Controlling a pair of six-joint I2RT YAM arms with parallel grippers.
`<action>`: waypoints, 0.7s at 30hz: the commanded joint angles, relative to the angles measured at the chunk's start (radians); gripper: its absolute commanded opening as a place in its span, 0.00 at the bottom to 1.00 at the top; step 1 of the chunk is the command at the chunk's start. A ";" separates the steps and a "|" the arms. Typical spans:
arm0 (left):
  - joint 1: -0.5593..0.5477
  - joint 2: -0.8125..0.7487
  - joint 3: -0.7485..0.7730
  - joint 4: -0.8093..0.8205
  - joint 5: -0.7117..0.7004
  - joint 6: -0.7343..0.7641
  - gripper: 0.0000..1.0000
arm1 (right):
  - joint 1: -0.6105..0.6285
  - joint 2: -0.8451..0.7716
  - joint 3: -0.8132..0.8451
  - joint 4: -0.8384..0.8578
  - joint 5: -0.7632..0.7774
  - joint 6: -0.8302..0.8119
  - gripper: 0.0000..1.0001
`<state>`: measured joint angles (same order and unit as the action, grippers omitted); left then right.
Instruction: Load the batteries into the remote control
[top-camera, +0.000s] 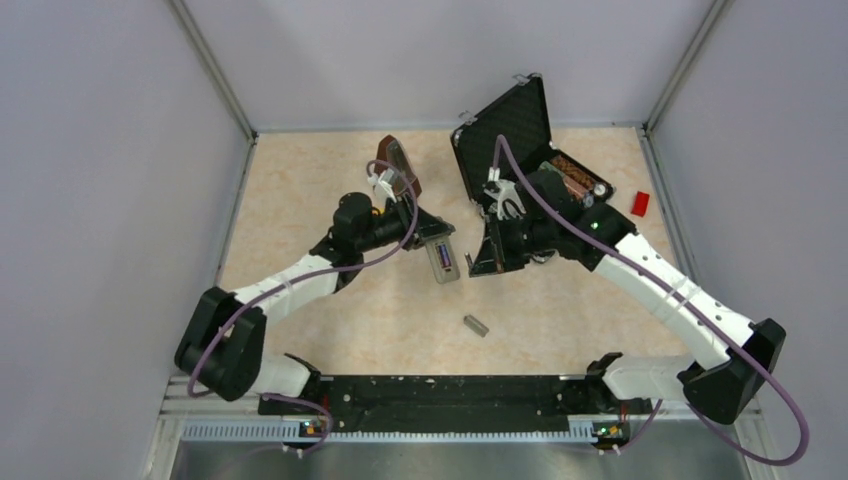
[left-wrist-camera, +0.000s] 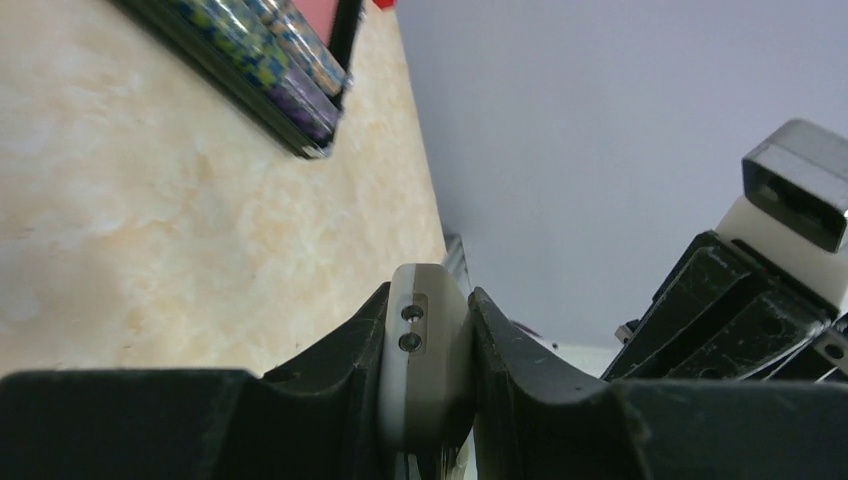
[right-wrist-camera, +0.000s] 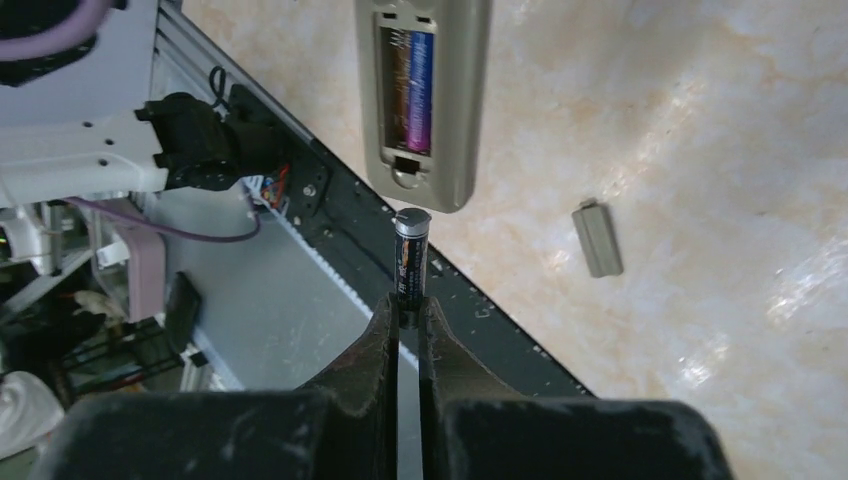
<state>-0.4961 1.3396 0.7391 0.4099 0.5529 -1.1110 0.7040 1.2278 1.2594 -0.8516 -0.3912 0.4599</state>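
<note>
The remote control (top-camera: 445, 262) is held back-up above the table's middle, its compartment open. My left gripper (top-camera: 432, 243) is shut on its far end, seen end-on as the remote's white and grey edge (left-wrist-camera: 425, 350) between the left gripper's (left-wrist-camera: 430, 296) fingers. A bluish-purple battery (right-wrist-camera: 420, 90) sits in the remote's (right-wrist-camera: 425, 170) open compartment. My right gripper (right-wrist-camera: 409, 303) is shut on a dark grey battery (right-wrist-camera: 411, 250), whose tip hangs just short of the remote's near end. In the top view the right gripper (top-camera: 481, 262) stands right of the remote.
The small grey cover piece (top-camera: 476, 325) (right-wrist-camera: 597, 238) lies loose in front of the remote. An open black case (top-camera: 505, 130) (left-wrist-camera: 270, 60) stands at the back, a red block (top-camera: 640, 203) to its right. Walls close the table on three sides.
</note>
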 joint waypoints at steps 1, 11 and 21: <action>-0.050 0.088 0.033 0.385 0.138 -0.139 0.00 | -0.006 -0.014 0.070 -0.063 -0.051 0.173 0.00; -0.136 0.249 -0.024 0.767 0.077 -0.258 0.00 | -0.005 0.047 0.088 -0.107 -0.060 0.279 0.00; -0.153 0.217 -0.045 0.692 0.083 -0.193 0.00 | -0.006 0.088 0.102 -0.144 -0.029 0.284 0.00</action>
<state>-0.6415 1.5944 0.7033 1.0309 0.6350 -1.3304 0.7040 1.3060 1.3003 -0.9764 -0.4374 0.7349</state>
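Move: My right fingers hold a battery; the remote's empty slot lies about 8 cm to their left, 2 cm ahead and 5 cm below. The blue battery already fitted is beside that slot, roughly 7 cm left, 2 cm ahead and 5 cm down. The battery cover lies on the table about 23 cm below, 2 cm back and 1 cm right. From my left hand, gripping the remote, the loose battery is some 9 cm right, 6 cm back and 2 cm higher. I swing the remote to the right towards the held battery with my left hand, about 6 cm, drawing it back 3 cm and lifting slightly as I turn it clockwise and roll its left side down. My right hand eases back and slightly up, then sinks about 2 cm, tipping its fingers some 20 degrees so the battery's tip goes in over the empty slot. Both grips stay shut. ##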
